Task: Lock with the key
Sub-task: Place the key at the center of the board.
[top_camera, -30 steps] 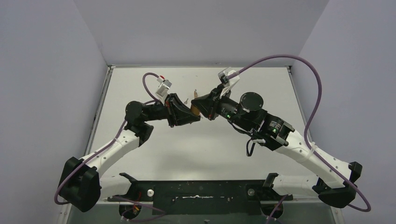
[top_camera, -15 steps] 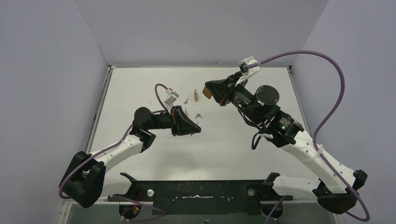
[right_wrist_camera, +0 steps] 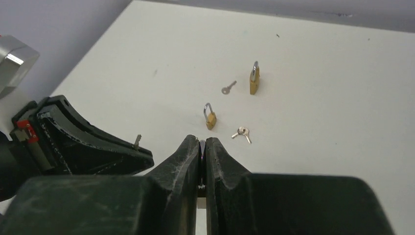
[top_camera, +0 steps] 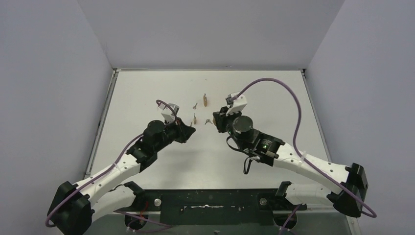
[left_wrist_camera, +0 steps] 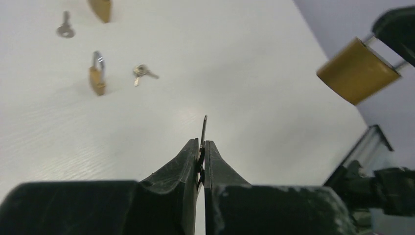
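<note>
My left gripper [left_wrist_camera: 201, 142] is shut on a small silver key [left_wrist_camera: 204, 128], whose blade sticks out past the fingertips. A brass padlock [left_wrist_camera: 357, 70] hangs in the air at the upper right of the left wrist view, held by my right gripper [right_wrist_camera: 201, 140]. In the right wrist view only a sliver of its silver shackle [right_wrist_camera: 201, 145] shows between the shut jaws. From above, the left gripper [top_camera: 187, 131] and the right gripper [top_camera: 217, 119] face each other a short gap apart over the table's middle. The key [right_wrist_camera: 137, 141] and the held padlock are not touching.
On the white table [top_camera: 274, 98] beyond the grippers lie an upright brass padlock [top_camera: 205, 100], a single key [top_camera: 195, 105], a small padlock with a raised shackle [top_camera: 194, 118] and a pair of keys [top_camera: 209, 121]. Grey walls close in the sides and back.
A second ago the two grippers met tip to tip. Both have since pulled apart and drawn back toward the near edge, each keeping its hold.
</note>
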{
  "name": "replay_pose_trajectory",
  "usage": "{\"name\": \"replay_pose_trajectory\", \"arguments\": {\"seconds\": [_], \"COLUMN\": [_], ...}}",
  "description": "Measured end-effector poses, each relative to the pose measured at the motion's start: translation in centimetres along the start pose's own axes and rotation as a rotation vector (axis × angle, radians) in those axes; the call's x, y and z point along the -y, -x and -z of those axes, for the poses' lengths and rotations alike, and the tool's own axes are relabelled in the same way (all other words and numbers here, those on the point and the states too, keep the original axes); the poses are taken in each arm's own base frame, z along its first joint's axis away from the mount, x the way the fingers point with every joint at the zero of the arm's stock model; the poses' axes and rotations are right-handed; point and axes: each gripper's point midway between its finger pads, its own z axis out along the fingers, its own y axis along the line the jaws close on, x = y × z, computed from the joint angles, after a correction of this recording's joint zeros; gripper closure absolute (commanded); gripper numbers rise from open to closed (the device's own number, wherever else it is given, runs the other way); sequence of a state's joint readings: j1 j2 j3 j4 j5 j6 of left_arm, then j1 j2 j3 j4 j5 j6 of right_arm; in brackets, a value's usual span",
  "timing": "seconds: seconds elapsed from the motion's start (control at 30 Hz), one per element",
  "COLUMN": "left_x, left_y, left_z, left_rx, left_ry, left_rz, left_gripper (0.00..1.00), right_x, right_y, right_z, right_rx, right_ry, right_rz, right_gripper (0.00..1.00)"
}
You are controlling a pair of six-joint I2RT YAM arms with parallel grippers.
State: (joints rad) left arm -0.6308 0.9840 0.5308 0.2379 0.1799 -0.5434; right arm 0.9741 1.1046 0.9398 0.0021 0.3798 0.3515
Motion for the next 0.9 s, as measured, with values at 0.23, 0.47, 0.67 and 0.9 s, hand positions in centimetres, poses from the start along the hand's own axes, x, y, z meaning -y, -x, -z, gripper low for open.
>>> {"name": "replay_pose_trajectory", "arguments": {"seconds": [0.23,0.47,0.67,0.9], "left_x": [-7.5,-9.8,-10.1,-9.5], "left_y": [-7.2,-10.3,-10.9,-11.1], "left_z": [-1.0,-2.7,-3.4,-4.8], "left_rx": [-0.149,-0.225,-0.214,-0.192], "left_ry": [0.439,0.641,0.674,0.630], "left_rz": [-0.088,-0.119,-0.052,0.042], "left_gripper": [1.00,1.00,1.00,1.00], "right_x": [0.9,2.9,3.4,4.4], "right_y": [-7.7,-12.4,-18.1,-21.3], "right_z": [-2.4,-4.1,-6.4,-9.2], "right_rx": [-0.095,-0.057,-0.093,-0.115], "right_ry": [-0.157,-0.274,-0.262,-0.224], "right_rz": [0.063,0.034,0.057,0.047], "right_gripper": [1.00,1.00,1.00,1.00]}}
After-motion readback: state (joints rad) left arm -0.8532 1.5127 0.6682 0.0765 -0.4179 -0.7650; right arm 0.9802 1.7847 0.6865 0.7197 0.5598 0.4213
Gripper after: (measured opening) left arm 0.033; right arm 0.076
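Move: The left hand holds a key, and the bare board it is lowered to lies about 19 cm below and 3 cm ahead. From it the key pair is some 16 cm ahead and 5 cm right, the standing padlock 17 cm ahead and 1 cm left. The right hand holds another padlock, with its patch of board about 29 cm below, 6 cm ahead and 4 cm left. The key pair is 15 cm ahead and 3 cm left of this hand, the standing padlock 17 cm ahead and 9 cm left. Down go both hands towards the bare board on the near side of the key pair. The left drops its key about 15 cm, fast at first and then easing off, while its wrist tips the fingers further down and swings them counter-clockwise. The right sinks about 23 cm with its padlock, edging forward and left. Both grips stay shut. ##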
